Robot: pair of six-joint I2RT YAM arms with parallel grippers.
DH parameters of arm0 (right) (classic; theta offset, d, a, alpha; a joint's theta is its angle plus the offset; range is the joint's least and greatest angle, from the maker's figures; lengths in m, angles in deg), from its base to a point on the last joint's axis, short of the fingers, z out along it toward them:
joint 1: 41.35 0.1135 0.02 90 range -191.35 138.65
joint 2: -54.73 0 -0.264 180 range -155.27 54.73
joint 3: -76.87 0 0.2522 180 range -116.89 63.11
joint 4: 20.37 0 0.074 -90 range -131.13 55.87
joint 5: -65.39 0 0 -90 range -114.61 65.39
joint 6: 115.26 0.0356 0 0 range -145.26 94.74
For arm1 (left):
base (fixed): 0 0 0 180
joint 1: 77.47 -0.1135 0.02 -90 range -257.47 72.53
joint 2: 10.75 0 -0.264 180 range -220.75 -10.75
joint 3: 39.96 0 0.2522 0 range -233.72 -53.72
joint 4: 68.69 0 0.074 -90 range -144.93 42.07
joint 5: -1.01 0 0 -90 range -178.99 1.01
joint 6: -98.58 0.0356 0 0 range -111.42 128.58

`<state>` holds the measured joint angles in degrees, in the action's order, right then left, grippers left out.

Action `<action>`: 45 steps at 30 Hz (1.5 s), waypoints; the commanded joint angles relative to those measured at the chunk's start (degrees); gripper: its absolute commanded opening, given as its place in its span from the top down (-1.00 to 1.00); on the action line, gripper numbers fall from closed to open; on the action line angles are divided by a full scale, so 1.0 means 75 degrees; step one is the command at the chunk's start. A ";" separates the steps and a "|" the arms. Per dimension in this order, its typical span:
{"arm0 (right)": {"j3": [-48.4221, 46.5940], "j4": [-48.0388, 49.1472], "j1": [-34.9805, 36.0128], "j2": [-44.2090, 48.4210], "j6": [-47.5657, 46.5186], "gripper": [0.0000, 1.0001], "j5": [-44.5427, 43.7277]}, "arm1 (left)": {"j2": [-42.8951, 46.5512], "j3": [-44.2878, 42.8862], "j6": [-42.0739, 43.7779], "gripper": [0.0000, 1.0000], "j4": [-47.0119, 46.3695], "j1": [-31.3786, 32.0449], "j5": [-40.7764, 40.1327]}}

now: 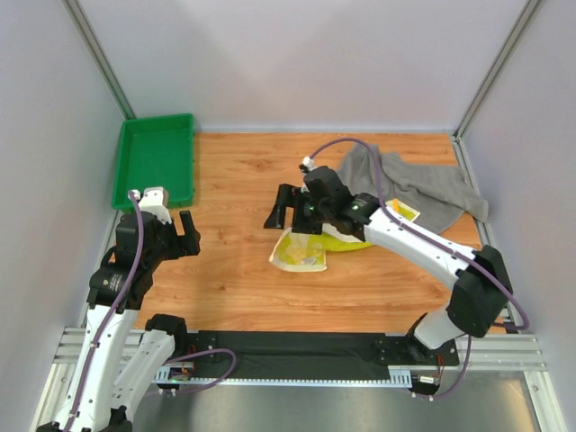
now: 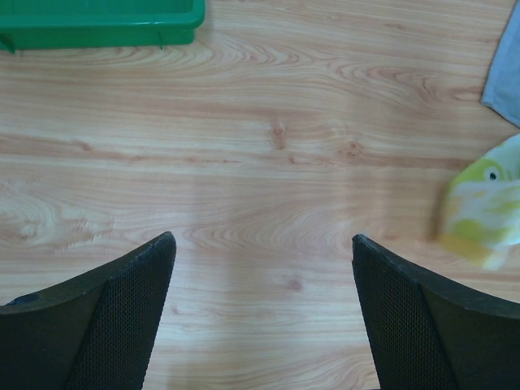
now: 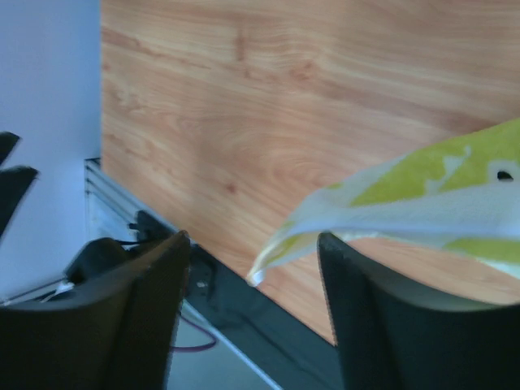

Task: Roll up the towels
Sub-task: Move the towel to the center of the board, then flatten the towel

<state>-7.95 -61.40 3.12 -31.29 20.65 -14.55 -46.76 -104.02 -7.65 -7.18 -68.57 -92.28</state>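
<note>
The white-yellow towel (image 1: 301, 252) with a green-yellow print lies bunched on the wood at mid-table. The grey towel (image 1: 423, 184) is crumpled at the back right. My right gripper (image 1: 286, 211) hovers just left of and above the printed towel, tilted. In the right wrist view its jaws (image 3: 253, 236) stand apart, and a loose edge of the printed towel (image 3: 422, 195) is falling beyond the right fingertip without being clamped. My left gripper (image 1: 180, 238) is open at the left over bare wood (image 2: 264, 240), nothing between its fingers. The printed towel (image 2: 486, 211) and a grey towel corner (image 2: 505, 73) show at that view's right edge.
A green tray (image 1: 157, 162) stands at the back left, against the left wall; its front rim (image 2: 97, 24) shows in the left wrist view. White walls close in the table on three sides. A black rail with cables runs along the near edge (image 1: 315, 346).
</note>
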 commanded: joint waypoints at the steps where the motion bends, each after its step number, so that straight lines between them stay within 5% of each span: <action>1: -0.0708 -0.0628 0.0176 -0.0601 -0.0155 -1.00 -0.0111 | 0.0032 -0.0008 0.0019 -0.89 -0.0073 -0.0004 0.0064; 7: 0.0040 -0.1578 -0.0338 0.0287 -0.0882 -1.00 -0.1164 | -0.0213 -0.0031 0.0148 -0.77 -0.0225 0.0008 0.0777; 11: 0.0990 -0.1965 -0.1486 0.1540 -0.1420 -1.00 -0.1644 | -0.1149 -0.0195 0.0008 -0.73 -0.0074 0.0568 0.0803; 17: 0.1834 -0.2505 -0.3173 0.2538 -0.1949 -1.00 -0.1998 | -0.2522 -0.0056 -0.0694 -0.66 -0.0516 0.2968 0.0253; 23: 0.2339 -0.2424 -0.4756 0.2575 -0.2137 -0.99 -0.0922 | -0.3377 0.0543 -0.1351 -0.60 -0.1291 0.3979 0.0134; 42: 0.2268 -0.2154 -0.5074 0.2153 -0.2313 -0.97 -0.0850 | -0.6529 -0.0476 -0.1645 -0.52 -0.1620 0.5562 -0.0838; 45: 0.2304 -0.2107 -0.5155 0.2106 -0.2336 -0.96 -0.0803 | -0.6904 -0.0605 -0.1668 -0.07 -0.1609 0.5586 -0.1026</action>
<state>10.23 -78.71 -34.87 -15.33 4.19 -21.58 -96.59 -106.30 -19.28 -19.62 -26.99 -96.91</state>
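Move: The patterned towel's loose left end lies about 22 cm to the left gripper's right, 1 cm nearer the base and some 18 cm below. The right gripper hangs just beyond that end, 21 cm right of the left gripper, 4 cm farther out, at much the same height. From the right gripper, the towel's right end is about 27 cm to the right, 5 ahead and 16 below; the grey towel's middle is 7 cm beyond that end. The left fingers come down either side of the towel's left tip and start to narrow on it: that hand sweeps some 19 cm right and sinks 17, tipping down about 30 degrees and swinging clockwise. The right hand, already letting go, opens wide and moves about 27 cm right, sinking 8 and turning clockwise, to wait open over the towel's right part. ##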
